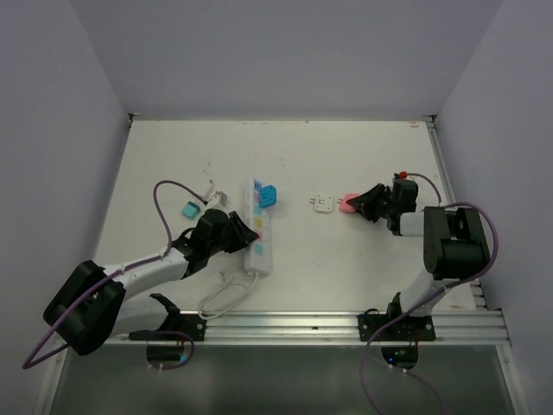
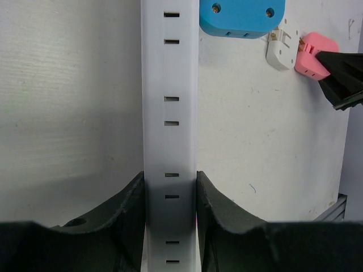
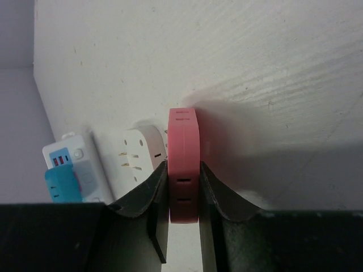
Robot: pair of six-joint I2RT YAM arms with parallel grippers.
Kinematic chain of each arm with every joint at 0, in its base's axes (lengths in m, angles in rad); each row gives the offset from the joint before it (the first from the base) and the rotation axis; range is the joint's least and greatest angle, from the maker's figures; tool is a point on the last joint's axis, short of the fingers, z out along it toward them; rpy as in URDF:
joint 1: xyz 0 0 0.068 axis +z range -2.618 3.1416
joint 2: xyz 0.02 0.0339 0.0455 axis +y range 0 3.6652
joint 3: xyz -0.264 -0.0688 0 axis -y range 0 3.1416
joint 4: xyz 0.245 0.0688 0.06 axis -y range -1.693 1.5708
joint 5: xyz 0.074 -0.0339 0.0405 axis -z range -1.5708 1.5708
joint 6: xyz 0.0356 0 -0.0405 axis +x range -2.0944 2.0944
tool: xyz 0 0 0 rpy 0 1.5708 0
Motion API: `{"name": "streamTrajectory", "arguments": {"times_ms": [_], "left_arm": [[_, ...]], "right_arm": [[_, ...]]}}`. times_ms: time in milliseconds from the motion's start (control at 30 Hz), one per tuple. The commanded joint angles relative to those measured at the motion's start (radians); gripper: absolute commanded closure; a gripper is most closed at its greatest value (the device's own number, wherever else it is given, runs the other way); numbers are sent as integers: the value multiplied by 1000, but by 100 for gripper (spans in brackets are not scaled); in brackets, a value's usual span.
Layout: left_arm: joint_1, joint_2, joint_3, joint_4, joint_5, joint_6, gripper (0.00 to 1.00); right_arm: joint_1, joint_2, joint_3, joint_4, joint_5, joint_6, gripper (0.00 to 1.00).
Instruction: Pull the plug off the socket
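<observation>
The white power strip (image 1: pixel 260 226) lies lengthwise left of the table's middle. A blue plug (image 1: pixel 269 197) sits in its far end. My left gripper (image 1: pixel 249 235) is shut across the strip's near half; in the left wrist view the fingers (image 2: pixel 131 204) press both of the strip's (image 2: pixel 170 113) sides. My right gripper (image 1: pixel 356 206) is shut on a pink plug (image 1: pixel 346 205), clear of the strip and low over the table; the right wrist view shows it (image 3: pixel 183 164) clamped between the pads. A white plug (image 1: pixel 322 203) lies loose beside it, prongs showing (image 3: pixel 139 156).
The strip's thin white cord (image 1: pixel 226 298) loops toward the near rail. A small teal block (image 1: pixel 188 209) and a small grey piece (image 1: pixel 214 199) lie left of the strip. Grey walls enclose the table on three sides. A metal rail (image 1: pixel 346 327) runs along the near edge.
</observation>
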Motion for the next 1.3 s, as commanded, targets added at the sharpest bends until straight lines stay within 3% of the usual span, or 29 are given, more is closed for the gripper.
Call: {"name": "streamTrajectory", "arguments": {"times_ms": [0,67,100,267,433,600,800,933,1267], "left_arm": [[-1,26,2,-69,31,66,100],[-1,25,2,-67,34,69,100],[1,25,0,-64,35,69,100],[1,35,2,-49,55,72,100],[-4,45,3,-32,74,72,100],[-10,48,3,-26,81,76,100],[-16,51,3,-23,91,78,100],[-21,49,5,-29,92,78,100],[-27,43,11,-43,81,79,100]], "right_arm": [[-9,28,3,50,-13,14,72],[-13,-1,-6,5,12,-13,57],[-15,-14,-6,-23,26,-30,44],[-15,-136,16,-234,151,-130,16],[-13,-255,43,-357,242,-209,14],[5,-337,48,-419,219,-234,14],[181,-391,59,-384,187,-184,14],[322,-339,101,-303,155,-104,14],[504,-98,292,-212,126,-41,19]]}}
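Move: My right hand is still shut on the pink plug at the table. The blue plug, next to go for, lies about 24 cm to its left, roughly 2 cm farther out and a little higher, sticking out of the socket strip, whose middle is some 28 cm left and 7 cm back. The white plug is about 8 cm left, level. From my left hand, which grips the strip, the blue plug is about 12 cm ahead and 4 cm right. I open my right fingers and let go of the pink plug, rise while drawing back and slightly right, then sweep left some 20 cm past the white plug towards the blue plug, ending about 8 cm higher, fingers wide and turned some 20 degrees counter-clockwise. My left hand keeps its grip on the strip and eases it a couple of centimetres right and back, turning it slightly clockwise. ##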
